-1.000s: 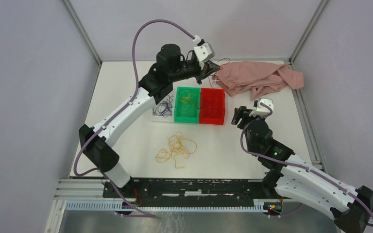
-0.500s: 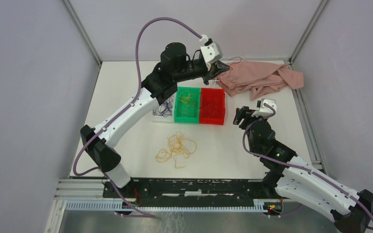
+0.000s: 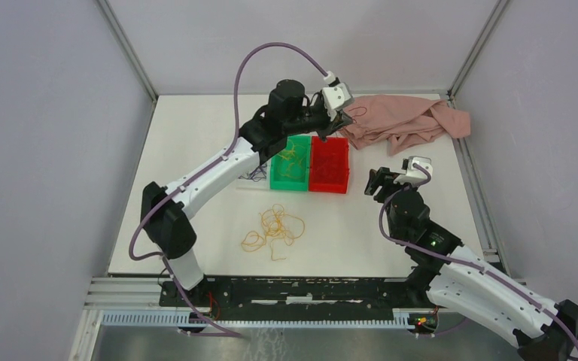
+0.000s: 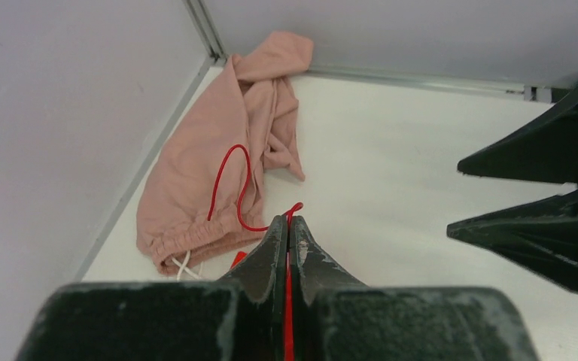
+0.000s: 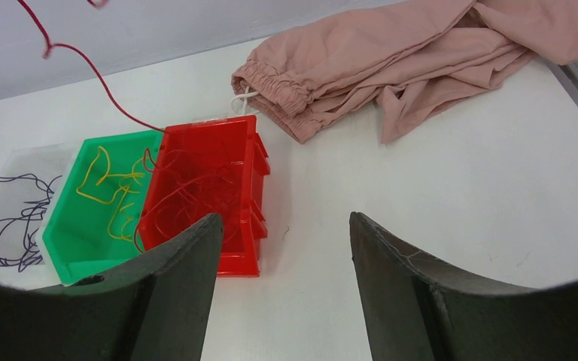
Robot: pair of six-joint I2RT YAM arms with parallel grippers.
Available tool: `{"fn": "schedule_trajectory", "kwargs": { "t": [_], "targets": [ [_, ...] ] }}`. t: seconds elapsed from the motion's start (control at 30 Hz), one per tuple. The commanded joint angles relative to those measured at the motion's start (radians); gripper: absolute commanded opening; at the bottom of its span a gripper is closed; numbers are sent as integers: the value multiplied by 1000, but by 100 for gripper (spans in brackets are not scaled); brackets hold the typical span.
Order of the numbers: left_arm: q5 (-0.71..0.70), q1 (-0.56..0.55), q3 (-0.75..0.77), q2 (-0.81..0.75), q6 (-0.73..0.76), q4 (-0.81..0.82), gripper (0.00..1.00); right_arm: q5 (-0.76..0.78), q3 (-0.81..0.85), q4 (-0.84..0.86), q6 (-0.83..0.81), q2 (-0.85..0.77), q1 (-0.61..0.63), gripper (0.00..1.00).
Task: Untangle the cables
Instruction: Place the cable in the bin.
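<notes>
My left gripper [image 3: 339, 114] hangs above the back edge of the red bin [image 3: 328, 187], shut on a red cable [image 4: 227, 174]. The strand runs between the closed fingers [image 4: 288, 222] and loops out in front of the pink cloth. In the right wrist view this red cable [image 5: 83, 60] trails down into the red bin [image 5: 250, 150], which holds more red strands. Yellow cables lie in the green bin [image 3: 289, 187] and in a loose heap [image 3: 275, 226] on the table. Dark purple cables [image 3: 254, 168] lie left of the green bin. My right gripper [image 3: 377, 183] stands open and empty, right of the red bin.
A crumpled pink cloth [image 3: 406, 120] lies at the back right, close to the left gripper. The purple cables rest in a white bin [image 5: 0, 169]. Grey walls with metal rails enclose the table on three sides.
The left arm has come down a little with the red cable. The right arm has shifted slightly right.
</notes>
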Motion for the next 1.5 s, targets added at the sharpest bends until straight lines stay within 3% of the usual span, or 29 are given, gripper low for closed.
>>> {"fn": "schedule_trajectory", "kwargs": {
  "t": [0.0,0.37,0.53,0.73,0.87,1.0,1.17,1.37,1.47],
  "targets": [
    [-56,2,-52,29,57,38,3,17,-7,15,0,-23,-11,69],
    [-369,1,-114,150,77,-154,3,-6,-8,0,14,-25,-23,69],
    [-389,0,-54,235,111,-284,3,-17,-2,-5,22,-13,-28,69],
    [-347,-2,2,308,150,-325,7,-23,10,-19,24,-6,-31,69],
    [-324,-2,71,348,157,-371,22,-26,19,-38,23,-8,-31,68],
    [-264,-2,198,360,157,-494,60,-43,37,-64,23,-8,-32,68],
    [-235,-1,279,291,180,-599,85,-79,70,-83,20,17,-32,68],
    [-355,0,307,157,249,-691,99,-152,129,-107,11,86,-33,68],
    [-410,20,257,62,279,-724,99,-227,148,-99,4,111,-34,68]
  ]
}}
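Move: Just beyond and below the left hand, which holds the end of the red cable, the red bin lies about 4 cm ahead, 5 cm to the left and 32 cm down. The green bin adjoins it, some 11 cm farther left; the pink cloth lies about 21 cm ahead and 22 cm right of the hand, the orange cable about 17 cm back and 21 cm left. From the idle right hand the red bin is some 11 cm ahead, 12 cm left and 20 cm down. Lowering the still-pinched end of the red cable, the left hand drops about 25 cm to the red bin, easing a few centimetres forward and left while its right-pointing fingers tip down some 35 degrees. At the bottom the fingers start opening and let go of the cable, then spread wide as the hand climbs back roughly 11 cm above the bin. ##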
